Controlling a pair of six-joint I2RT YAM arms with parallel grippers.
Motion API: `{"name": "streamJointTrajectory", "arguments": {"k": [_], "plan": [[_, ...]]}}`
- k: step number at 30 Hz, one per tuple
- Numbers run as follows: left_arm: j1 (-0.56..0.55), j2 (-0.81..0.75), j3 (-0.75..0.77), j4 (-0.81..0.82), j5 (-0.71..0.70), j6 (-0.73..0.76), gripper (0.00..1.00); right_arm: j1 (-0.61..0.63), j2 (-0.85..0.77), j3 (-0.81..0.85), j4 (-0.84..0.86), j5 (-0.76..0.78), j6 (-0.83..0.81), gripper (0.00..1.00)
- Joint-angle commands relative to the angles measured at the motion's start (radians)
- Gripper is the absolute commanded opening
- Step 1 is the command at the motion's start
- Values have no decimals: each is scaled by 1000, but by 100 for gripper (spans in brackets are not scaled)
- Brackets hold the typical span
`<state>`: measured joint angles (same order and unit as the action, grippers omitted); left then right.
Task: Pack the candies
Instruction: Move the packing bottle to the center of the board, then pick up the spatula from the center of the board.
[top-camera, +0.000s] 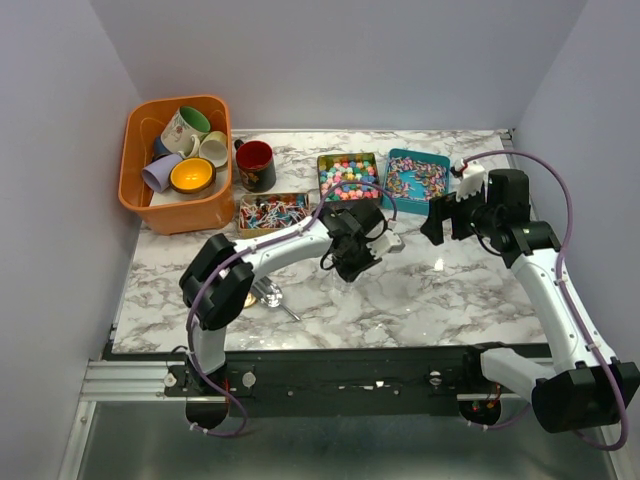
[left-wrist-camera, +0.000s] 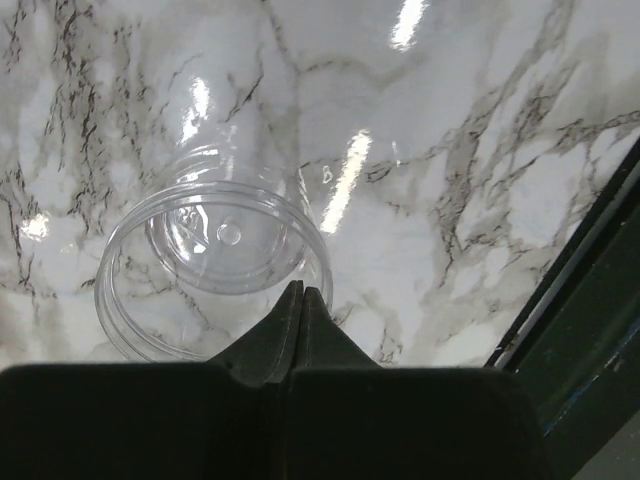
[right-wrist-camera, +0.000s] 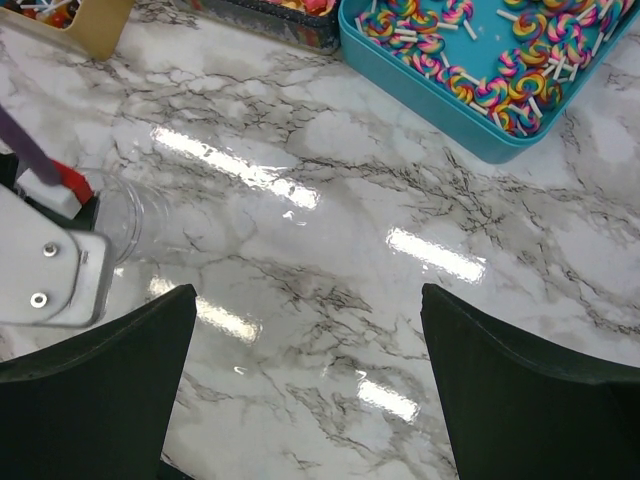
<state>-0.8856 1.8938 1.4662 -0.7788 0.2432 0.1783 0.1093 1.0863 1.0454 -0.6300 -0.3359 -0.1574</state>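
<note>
The candies (top-camera: 347, 175) are small bright balls in a dark tin at the back of the marble table (top-camera: 450, 290). A teal tray (top-camera: 417, 178) beside the tin holds swirled sweets on sticks (right-wrist-camera: 480, 60). More mixed sweets lie in a tan box (top-camera: 272, 212). A clear plastic jar (left-wrist-camera: 200, 250), empty, sits mid-table (top-camera: 392, 240). My left gripper (left-wrist-camera: 303, 292) is shut with its tips by the jar's rim. My right gripper (right-wrist-camera: 307, 290) hangs open over bare marble to the right of the jar (right-wrist-camera: 135, 215), in front of the teal tray, with nothing between its fingers.
An orange basket (top-camera: 135, 190) of ceramic mugs stands at the back left, with a red and black mug (top-camera: 256, 165) next to it. A round gold lid (top-camera: 268, 293) lies near the left arm's elbow. Grey walls close in both sides.
</note>
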Motion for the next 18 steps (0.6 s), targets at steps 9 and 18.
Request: {"name": "streamJointTrajectory", "arguments": {"k": [9,18], "plan": [[49,-254,111,-152,68,162,48,-7,7,30,-14,-26,-7,100],[391,-424,-21,-554,220,639,80,-7,50,30,0,-40,-14,100]]}}
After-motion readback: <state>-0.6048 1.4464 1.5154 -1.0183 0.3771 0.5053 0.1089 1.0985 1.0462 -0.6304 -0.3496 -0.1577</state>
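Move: The packing bottle, clear and upright, has its middle about 4 cm ahead of the left hand and some 5 cm lower, with the shut fingertips at the rear of its rim. The scoop lies roughly 19 cm to the left of that hand and 2 cm ahead, with the gold lid some 9 cm beyond it to the left; the lollipop box is about 22 cm ahead and 19 cm left. From the right hand the bottle is about 21 cm left, 6 cm back and well below. The packing bottle is left standing as the left fingertips come free of its rim: the hand eases slightly back and left, then rises about 16 cm, swinging some 10 cm left and a little forward, away from the bottle and above the gap between scoop and lollipop box. The shut fingers open to about three quarters on the way, and the wrist tilts about 20 degrees, fingertips swinging forward and right. ##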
